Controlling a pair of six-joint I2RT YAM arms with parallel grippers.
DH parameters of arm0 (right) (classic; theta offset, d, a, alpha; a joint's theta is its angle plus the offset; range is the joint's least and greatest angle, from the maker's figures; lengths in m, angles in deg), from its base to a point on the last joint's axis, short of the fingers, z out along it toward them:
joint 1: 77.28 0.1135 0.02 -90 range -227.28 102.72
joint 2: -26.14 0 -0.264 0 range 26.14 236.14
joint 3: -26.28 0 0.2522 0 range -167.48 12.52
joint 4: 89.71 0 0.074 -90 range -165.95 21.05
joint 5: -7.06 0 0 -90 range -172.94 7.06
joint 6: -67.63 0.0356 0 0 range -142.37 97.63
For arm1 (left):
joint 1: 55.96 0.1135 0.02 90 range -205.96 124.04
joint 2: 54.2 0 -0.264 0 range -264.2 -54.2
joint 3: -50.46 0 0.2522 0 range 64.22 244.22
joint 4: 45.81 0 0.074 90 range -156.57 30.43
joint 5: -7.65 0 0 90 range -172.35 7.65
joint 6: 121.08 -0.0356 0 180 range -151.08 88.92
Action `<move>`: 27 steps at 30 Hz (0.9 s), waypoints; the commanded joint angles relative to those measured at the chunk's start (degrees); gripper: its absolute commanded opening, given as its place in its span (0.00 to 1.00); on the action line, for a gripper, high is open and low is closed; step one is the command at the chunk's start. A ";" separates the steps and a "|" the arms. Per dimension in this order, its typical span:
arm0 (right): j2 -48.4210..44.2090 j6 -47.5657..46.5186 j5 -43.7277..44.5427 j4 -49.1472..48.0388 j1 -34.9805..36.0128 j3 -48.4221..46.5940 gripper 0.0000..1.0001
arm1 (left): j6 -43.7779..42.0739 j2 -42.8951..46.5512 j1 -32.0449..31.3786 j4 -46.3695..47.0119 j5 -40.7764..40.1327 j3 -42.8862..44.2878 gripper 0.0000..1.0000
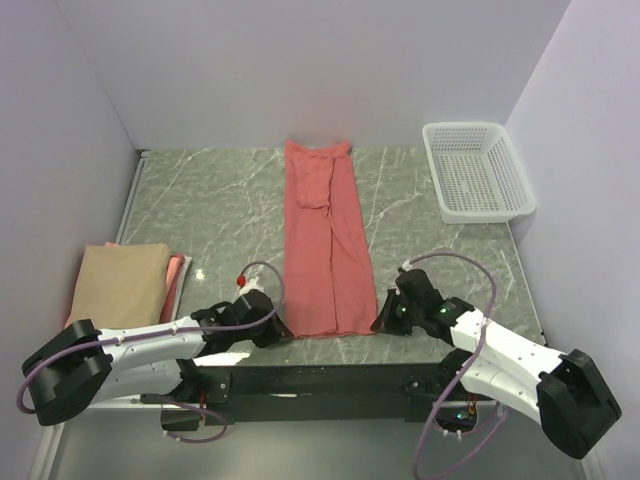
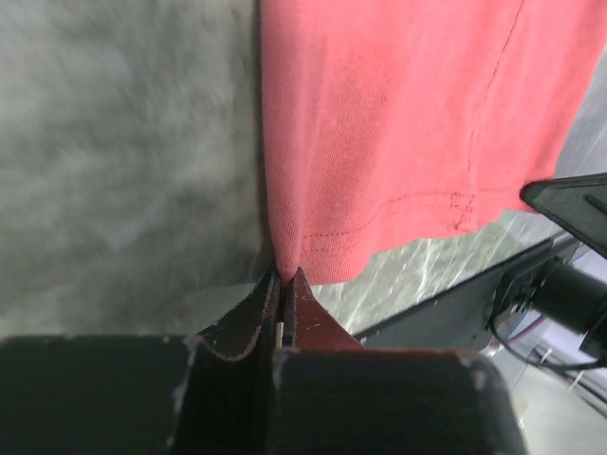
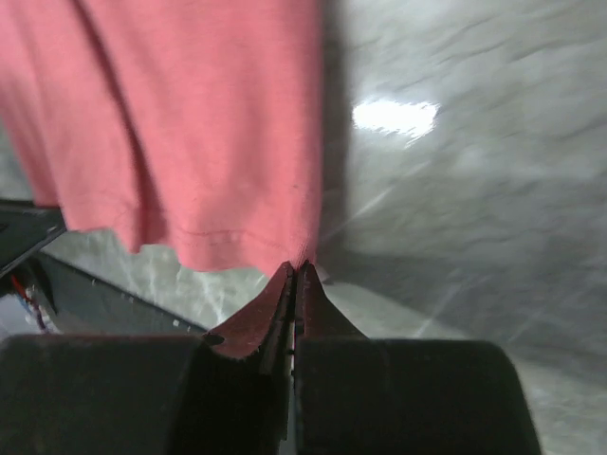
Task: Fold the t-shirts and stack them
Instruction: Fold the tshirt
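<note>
A salmon-red t-shirt (image 1: 325,235) lies folded into a long narrow strip down the middle of the table, its hem toward me. My left gripper (image 1: 281,333) is shut on the near left hem corner (image 2: 289,261). At the near right hem corner (image 3: 302,254), my right gripper (image 1: 380,322) is shut on the cloth too. Both corners sit pinched between the fingertips. A tan-beige t-shirt (image 1: 122,284) lies folded at the left, on top of a pink t-shirt (image 1: 177,274) whose edge peeks out.
A white mesh basket (image 1: 476,171) stands at the back right corner. White walls close the table at the back and sides. The dark front rail (image 1: 330,362) runs just in front of the shirt's hem.
</note>
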 commanded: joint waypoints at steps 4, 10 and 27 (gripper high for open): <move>-7.83 5.02 5.72 4.96 6.99 0.40 0.00 | 4.06 3.37 -6.31 -9.62 -1.94 0.82 0.00; -11.20 3.90 11.87 11.02 8.85 -5.13 0.00 | 3.72 8.47 -9.04 -16.68 -6.86 7.41 0.00; 22.71 -3.50 22.25 1.89 7.80 -36.05 0.00 | -16.05 -14.28 11.95 -10.27 -1.16 30.59 0.00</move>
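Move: Both closed grippers already pinch the t-shirt's near hem, one at each corner, just above the table. The shirt's collar end lies some 46 cm ahead of the left hand and 7 cm to its right; from the right hand it is about 45 cm ahead and 14 cm to the left. The folded stack is roughly 40 cm left of the left hand, 11 cm ahead; the white basket is 38 cm ahead of the right hand, 25 cm to its right. First back towards the base a little, about 3 cm left and 2 cm right, then both arms lift and sweep forward over the shirt, keeping their pinch on the hem corners, towards the collar end. They finish about 10 cm farther out and 6 to 9 cm higher; the right also drifts left towards the left hand and tilts its fingertips outward. ##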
